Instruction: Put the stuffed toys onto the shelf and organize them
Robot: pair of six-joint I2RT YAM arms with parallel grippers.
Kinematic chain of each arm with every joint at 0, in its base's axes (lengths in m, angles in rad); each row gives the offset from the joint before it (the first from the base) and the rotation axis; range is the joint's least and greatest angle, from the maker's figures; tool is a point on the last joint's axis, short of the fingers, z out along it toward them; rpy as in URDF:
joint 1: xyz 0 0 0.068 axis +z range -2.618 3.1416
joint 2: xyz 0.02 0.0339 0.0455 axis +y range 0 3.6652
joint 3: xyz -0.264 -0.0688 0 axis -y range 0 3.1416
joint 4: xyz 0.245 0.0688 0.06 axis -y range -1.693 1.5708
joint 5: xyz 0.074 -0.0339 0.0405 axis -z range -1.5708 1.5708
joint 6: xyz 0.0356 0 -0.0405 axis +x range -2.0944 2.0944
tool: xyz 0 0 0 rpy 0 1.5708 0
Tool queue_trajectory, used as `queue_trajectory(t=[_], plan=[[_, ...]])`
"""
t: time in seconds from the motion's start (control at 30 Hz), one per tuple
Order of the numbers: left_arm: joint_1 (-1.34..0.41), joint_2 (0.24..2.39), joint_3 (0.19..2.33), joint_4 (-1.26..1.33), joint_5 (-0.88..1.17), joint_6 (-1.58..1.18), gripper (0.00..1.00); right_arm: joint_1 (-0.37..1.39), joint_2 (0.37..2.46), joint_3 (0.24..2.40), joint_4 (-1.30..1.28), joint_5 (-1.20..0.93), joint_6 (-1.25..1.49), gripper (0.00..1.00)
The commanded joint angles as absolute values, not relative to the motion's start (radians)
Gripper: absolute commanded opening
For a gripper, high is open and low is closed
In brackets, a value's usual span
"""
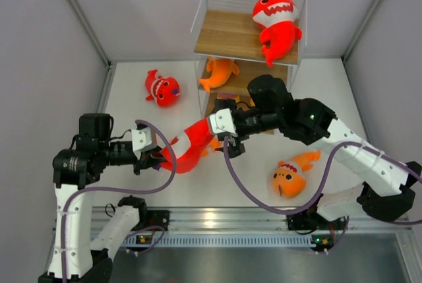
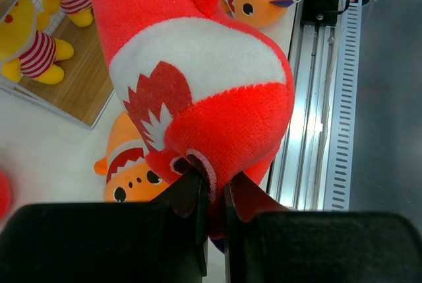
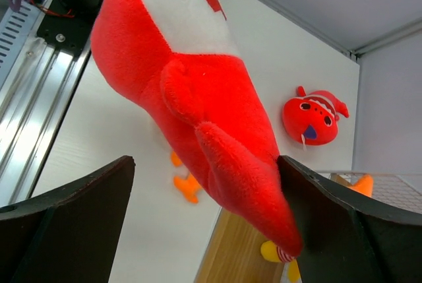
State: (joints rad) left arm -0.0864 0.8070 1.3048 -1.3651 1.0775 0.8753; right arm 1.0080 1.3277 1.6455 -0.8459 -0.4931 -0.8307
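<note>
A red shark plush (image 1: pixel 190 148) hangs above the table between both arms. My left gripper (image 1: pixel 158 158) is shut on its head end, pinching it just below the eye (image 2: pixel 212 187). My right gripper (image 1: pixel 210 136) stands open around the tail (image 3: pixel 231 164); one finger (image 3: pixel 330 210) touches the tail, the other is apart from it. On the shelf (image 1: pixel 224 32), a second red shark (image 1: pixel 277 22) lies on the top board and an orange fish (image 1: pixel 219 72) on the middle one. A third red shark (image 1: pixel 162 89) lies on the table left of the shelf.
An orange fish (image 1: pixel 290 176) lies on the table at front right. Another orange fish (image 2: pixel 128 167) lies under the held shark. Yellow striped toys (image 2: pixel 33 52) sit on the shelf's bottom board. A metal rail (image 1: pixel 217 220) runs along the near edge.
</note>
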Motion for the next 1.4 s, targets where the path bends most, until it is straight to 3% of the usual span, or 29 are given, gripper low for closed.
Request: queue_trajectory(t=[0.0, 0.1, 0.23, 0.4, 0.47, 0.5, 0.6, 0.63, 0.9, 1.1, 1.37], plan=[[-0.094, 0.796, 1.322, -1.509, 1.146, 0.913, 0.00, 1.029, 1.345, 1.678, -0.784, -0.456, -0.847, 0.89], [-0.094, 0.798, 1.325, -1.511, 1.154, 0.919, 0.00, 1.029, 1.373, 1.709, -0.796, -0.456, -0.854, 0.84], [-0.094, 0.801, 1.328, -1.511, 1.152, 0.936, 0.00, 1.029, 1.396, 1.743, -0.828, -0.479, -0.851, 0.52], [-0.094, 0.830, 1.325, -1.509, 1.128, 0.953, 0.00, 1.029, 1.368, 1.732, -0.847, -0.511, -0.850, 0.34], [-0.094, 0.848, 1.325, -1.509, 1.103, 0.953, 0.00, 1.029, 1.355, 1.736, -0.857, -0.515, -0.848, 0.12], [-0.094, 0.857, 1.328, -1.509, 1.092, 0.954, 0.00, 1.029, 1.348, 1.735, -0.857, -0.512, -0.836, 0.09], [-0.092, 0.887, 1.348, -1.478, 1.002, 0.901, 0.97, 1.029, 1.310, 1.730, -0.827, -0.451, -0.769, 0.06], [-0.092, 0.891, 1.357, -1.445, 0.965, 0.861, 0.99, 1.029, 1.298, 1.732, -0.775, -0.410, -0.737, 0.00], [-0.092, 0.847, 1.353, -1.200, 0.478, 0.525, 0.99, 1.029, 1.184, 1.767, -0.583, 0.063, -0.537, 0.00], [-0.092, 0.822, 1.336, -1.154, 0.422, 0.486, 0.99, 1.029, 1.222, 1.879, -0.485, 0.544, -0.503, 0.00], [-0.092, 0.831, 1.286, -1.144, 0.465, 0.491, 0.99, 1.029, 1.391, 2.063, -0.367, 0.968, -0.633, 0.00]])
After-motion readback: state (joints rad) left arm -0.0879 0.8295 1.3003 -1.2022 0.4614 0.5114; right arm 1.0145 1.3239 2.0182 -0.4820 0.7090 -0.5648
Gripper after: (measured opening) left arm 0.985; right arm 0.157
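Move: My left hand holds the red toy by its snout. Its tail lies some 13 cm to the right of that hand and 5 cm farther out, already between my open right fingers, about 1 cm ahead and 1 cm left of the right hand point. From my right hand, the shelf's top board is about 22 cm ahead, 14 cm right and a little higher. The seated red toy is 22 cm ahead and 21 cm right; an orange toy lies 8 cm ahead, 3 cm left, some 30 cm down. I ease my right hand a little forward and left and pinch the tail. Then my left fingers open wide, let go of the snout and draw off forward and left, some 10 cm in all. With the toy handed over, my right hand lifts it over 20 cm, swinging right and forward to the shelf's top board while turning clockwise some 70 degrees, so the fingers point forward. ##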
